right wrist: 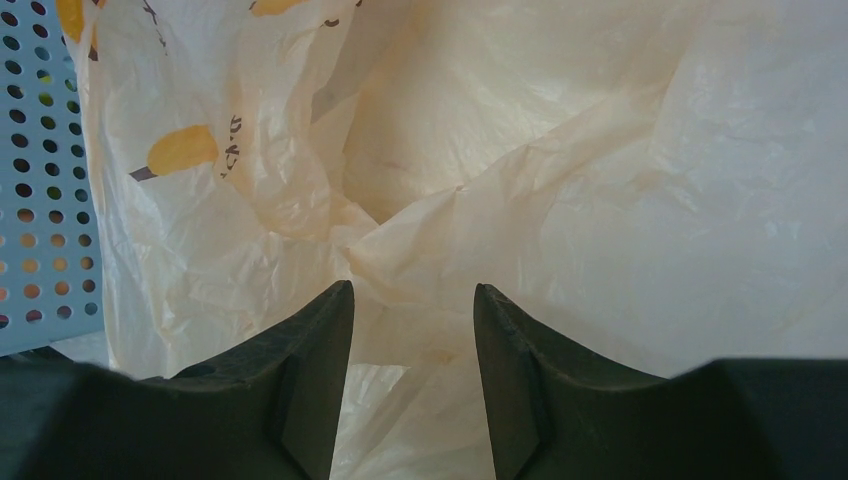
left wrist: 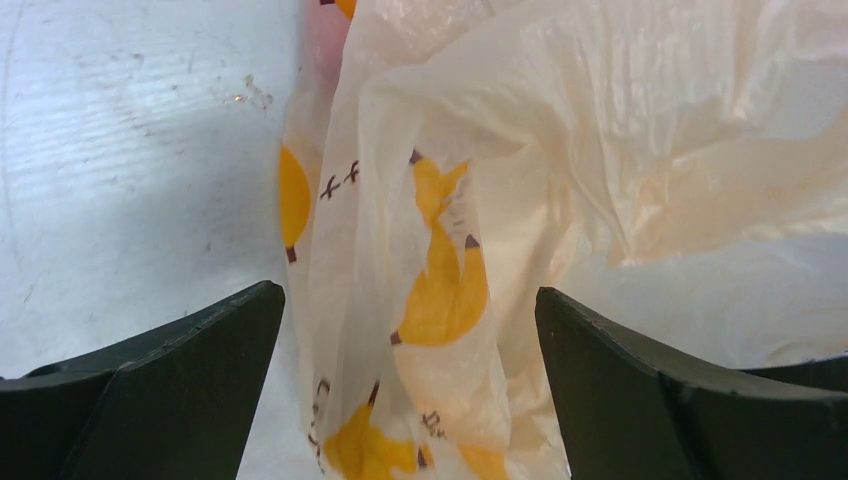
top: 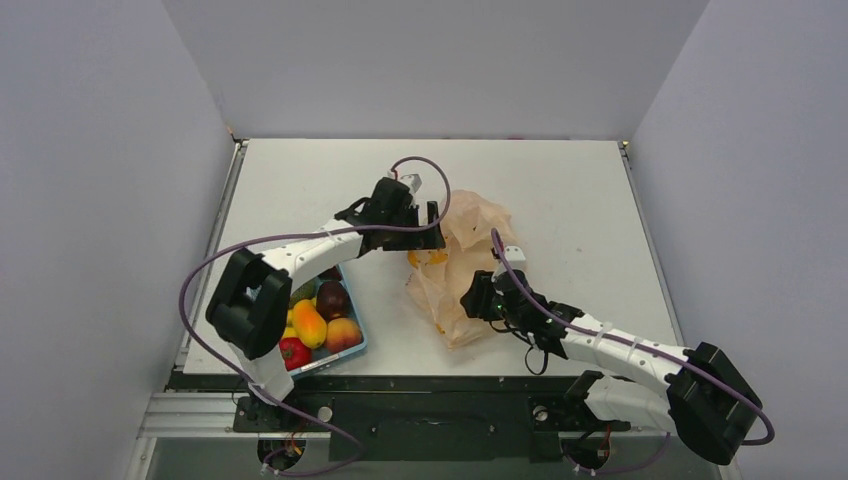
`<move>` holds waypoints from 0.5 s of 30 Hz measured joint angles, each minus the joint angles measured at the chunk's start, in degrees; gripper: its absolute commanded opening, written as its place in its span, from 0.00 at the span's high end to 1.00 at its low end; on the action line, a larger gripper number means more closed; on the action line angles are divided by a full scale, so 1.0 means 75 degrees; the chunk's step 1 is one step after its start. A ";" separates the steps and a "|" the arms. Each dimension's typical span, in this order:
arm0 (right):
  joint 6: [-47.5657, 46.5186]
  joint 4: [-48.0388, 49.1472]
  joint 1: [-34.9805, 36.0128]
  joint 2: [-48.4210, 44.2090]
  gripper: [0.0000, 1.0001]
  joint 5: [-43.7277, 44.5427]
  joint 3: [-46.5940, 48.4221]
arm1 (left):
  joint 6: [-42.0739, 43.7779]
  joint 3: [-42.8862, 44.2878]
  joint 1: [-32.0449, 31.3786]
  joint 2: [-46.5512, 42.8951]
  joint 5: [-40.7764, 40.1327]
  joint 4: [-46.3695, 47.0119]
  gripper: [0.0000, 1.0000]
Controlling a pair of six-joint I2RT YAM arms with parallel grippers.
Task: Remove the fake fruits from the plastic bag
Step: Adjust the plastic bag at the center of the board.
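The plastic bag [top: 470, 230] lies crumpled mid-table, pale peach film with yellow-orange printed marks. My left gripper [top: 432, 228] is open at its left edge, and a printed fold of the bag [left wrist: 440, 280] stands between the wide-apart fingers of that gripper [left wrist: 408, 290]. My right gripper [top: 472, 298] is at the bag's near side. Its jaws [right wrist: 412, 285] are partly closed with a gap, bag film [right wrist: 560, 150] bunched between them. An orange-yellow mango-shaped fruit [top: 308, 322] and a dark purple one [top: 332, 298] lie in the basket. No fruit shows clearly inside the bag.
A blue mesh basket [top: 340, 358] sits at the near left under my left arm. It also holds a red round fruit [top: 294, 352] and a peach [top: 343, 333]. Its perforated wall [right wrist: 40, 200] is close beside the bag. Grey walls surround the table.
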 measured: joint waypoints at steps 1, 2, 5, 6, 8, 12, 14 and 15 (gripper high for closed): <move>0.0020 0.0064 0.0000 -0.0006 0.56 -0.0023 -0.0035 | 0.0090 0.0204 0.0000 0.0262 0.0070 -0.0003 0.03; 0.0035 0.0125 0.0000 -0.0026 0.56 -0.0032 -0.0082 | 0.0166 0.0358 -0.0003 0.0487 0.0134 -0.0003 0.03; 0.0090 0.0178 -0.0041 -0.0125 0.56 -0.0038 -0.0204 | 0.0300 0.0697 -0.0015 0.1029 0.0338 -0.0023 0.14; 0.0105 0.0178 -0.0061 -0.0154 0.56 -0.0035 -0.0210 | 0.0326 0.0801 -0.0017 0.1174 0.0399 -0.0061 0.29; 0.0122 0.0184 -0.0122 -0.0248 0.56 -0.0032 -0.0219 | 0.0385 0.1043 -0.0032 0.1425 0.0525 -0.0128 0.47; 0.0198 0.0227 -0.0219 -0.0548 0.56 0.0050 -0.0286 | 0.0466 0.1335 -0.0119 0.1547 0.0682 -0.0248 0.97; 0.0329 0.0265 -0.0286 -0.0714 0.56 0.0178 -0.0361 | 0.0530 0.1460 -0.0230 0.1545 0.0731 -0.0280 1.00; 0.0382 0.0277 -0.0312 -0.0766 0.56 0.0242 -0.0385 | 0.0551 0.1513 -0.0309 0.1539 0.0749 -0.0289 1.00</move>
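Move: The plastic bag's crumpled left edge stands between and just beyond the left hand's wide-open fingers, some 3 cm to the right, level fore-and-aft and about 3 cm lower. The bulk of the bag lies around 7 cm to that hand's right and 7 cm back. The blue fruit basket is about 26 cm to its left and 15 cm back, lower down. From the right hand, the bag's left edge is about 13 cm ahead and 8 cm left, roughly level. The left fingers shut from wide open to pinch the plastic bag's left edge, as the hand travels some 5 cm to the right, sinking about 3 cm onto the edge first and then starting to rise as the fingers close. The left wrist turns about 10 degrees clockwise. Over the bag's near part, the right hand, half open throughout, eases 1 to 2 cm up, right and forward. ##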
